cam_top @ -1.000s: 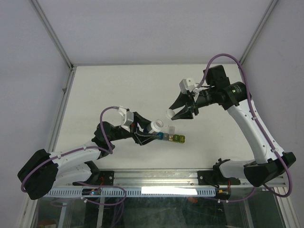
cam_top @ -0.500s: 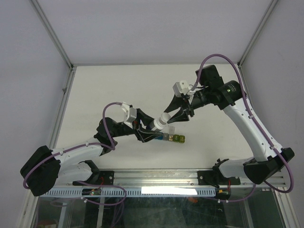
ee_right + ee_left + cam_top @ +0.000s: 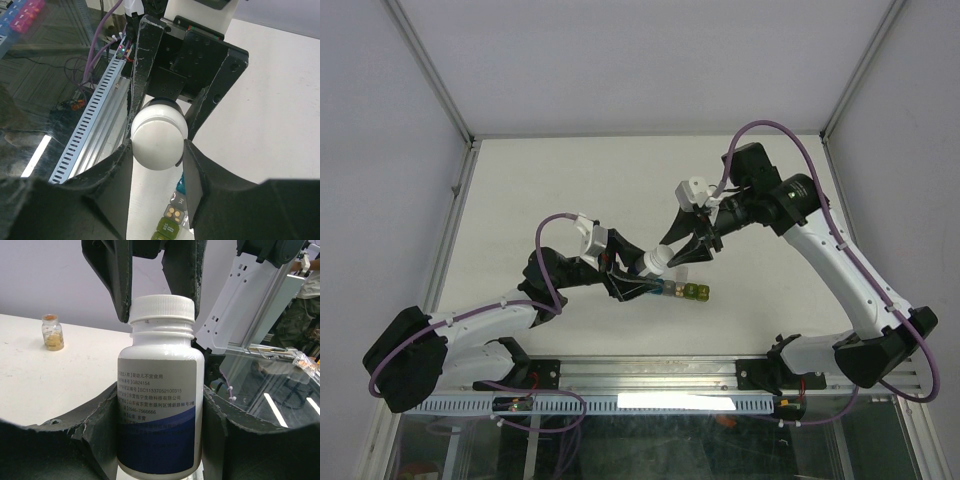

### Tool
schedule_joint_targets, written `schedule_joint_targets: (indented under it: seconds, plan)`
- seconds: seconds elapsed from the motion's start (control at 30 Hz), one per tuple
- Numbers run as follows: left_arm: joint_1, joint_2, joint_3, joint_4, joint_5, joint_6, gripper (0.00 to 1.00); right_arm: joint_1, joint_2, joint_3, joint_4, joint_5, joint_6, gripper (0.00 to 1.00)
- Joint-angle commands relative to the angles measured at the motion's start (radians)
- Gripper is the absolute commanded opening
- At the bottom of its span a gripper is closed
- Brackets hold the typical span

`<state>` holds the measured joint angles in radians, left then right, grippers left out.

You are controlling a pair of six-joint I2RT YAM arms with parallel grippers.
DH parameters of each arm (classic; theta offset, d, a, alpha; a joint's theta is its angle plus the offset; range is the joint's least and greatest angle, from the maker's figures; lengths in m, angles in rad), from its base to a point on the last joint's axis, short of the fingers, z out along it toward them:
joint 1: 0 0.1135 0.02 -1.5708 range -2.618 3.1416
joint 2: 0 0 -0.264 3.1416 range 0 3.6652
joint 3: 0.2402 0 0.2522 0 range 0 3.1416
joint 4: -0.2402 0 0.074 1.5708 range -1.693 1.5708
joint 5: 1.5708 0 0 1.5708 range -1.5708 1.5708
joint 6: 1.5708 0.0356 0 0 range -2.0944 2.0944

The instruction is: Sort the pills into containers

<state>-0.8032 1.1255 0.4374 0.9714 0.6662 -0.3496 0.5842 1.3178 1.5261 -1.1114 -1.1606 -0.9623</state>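
A white bottle (image 3: 160, 405) with a dark blue label is held upright, with my left gripper (image 3: 161, 400) shut on its body. It hangs just above the left end of the containers (image 3: 685, 291), a short strip of coloured cubes on the table. My right gripper (image 3: 158, 147) is closed on the bottle's white cap (image 3: 159, 140), one finger (image 3: 120, 285) close against each side of it. Below the cap, the containers (image 3: 172, 222) show a grey cube holding yellow pills (image 3: 174, 213).
A small amber bottle (image 3: 52, 332) stands alone on the white table, far off in the left wrist view. The aluminium rail (image 3: 650, 375) and slotted cable duct (image 3: 85, 130) run along the near table edge, just below the strip.
My right gripper has moved left and down from beside the bottle until the cap it holds meets the bottle. The left arm lifted the bottle slightly up and right towards it.
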Motion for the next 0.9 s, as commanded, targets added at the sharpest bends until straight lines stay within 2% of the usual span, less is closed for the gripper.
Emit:
schedule_joint_targets:
  seconds: [0.0, 0.23, 0.4, 0.57, 0.73, 0.87]
  plan:
    - [0.006, 0.002, 0.049, 0.108, 0.028, -0.039, 0.00, 0.012, -0.017, -0.024, 0.044, -0.025, 0.028, 0.11]
    - [0.007, 0.018, 0.047, 0.228, -0.004, -0.117, 0.00, 0.016, -0.027, -0.057, 0.080, 0.001, 0.035, 0.12]
    - [0.007, 0.049, 0.052, 0.315, -0.042, -0.148, 0.00, 0.016, -0.029, -0.088, 0.157, 0.007, 0.119, 0.12]
    - [0.007, 0.034, 0.094, 0.189, -0.125, 0.002, 0.00, 0.019, -0.029, -0.134, 0.276, 0.091, 0.318, 0.12]
    - [0.007, 0.031, 0.143, 0.040, -0.261, 0.186, 0.00, 0.024, -0.003, -0.181, 0.375, 0.244, 0.565, 0.11]
    - [0.002, 0.060, 0.173, 0.025, -0.413, 0.282, 0.00, 0.023, 0.029, -0.223, 0.483, 0.403, 0.800, 0.09]
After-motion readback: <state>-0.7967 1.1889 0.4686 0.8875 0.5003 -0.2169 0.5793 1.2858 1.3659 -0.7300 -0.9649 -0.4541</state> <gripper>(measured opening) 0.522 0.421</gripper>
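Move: Just above the left hand, which already holds the white bottle, the cap is about 5 cm up, 3 cm to the right and 1 cm behind. The cap is already in the right hand's fingers on the bottle's neck; from that hand the bottle's middle lies some 6 cm below, 3 cm to the left and roughly 1 cm ahead. The pill organizer is on the table about 6 cm ahead, 3 cm right and 31 cm down from the right hand. Screwing the cap on: the right hand keeps its pinch and, after dipping slightly, rolls about 20 degrees clockwise, looking along its fingers onto the cap. Late on, both hands carry bottle and cap together forward some 4–5 cm and down about 2 cm, the left keeping its grip while turning roughly 10 degrees counter-clockwise. ##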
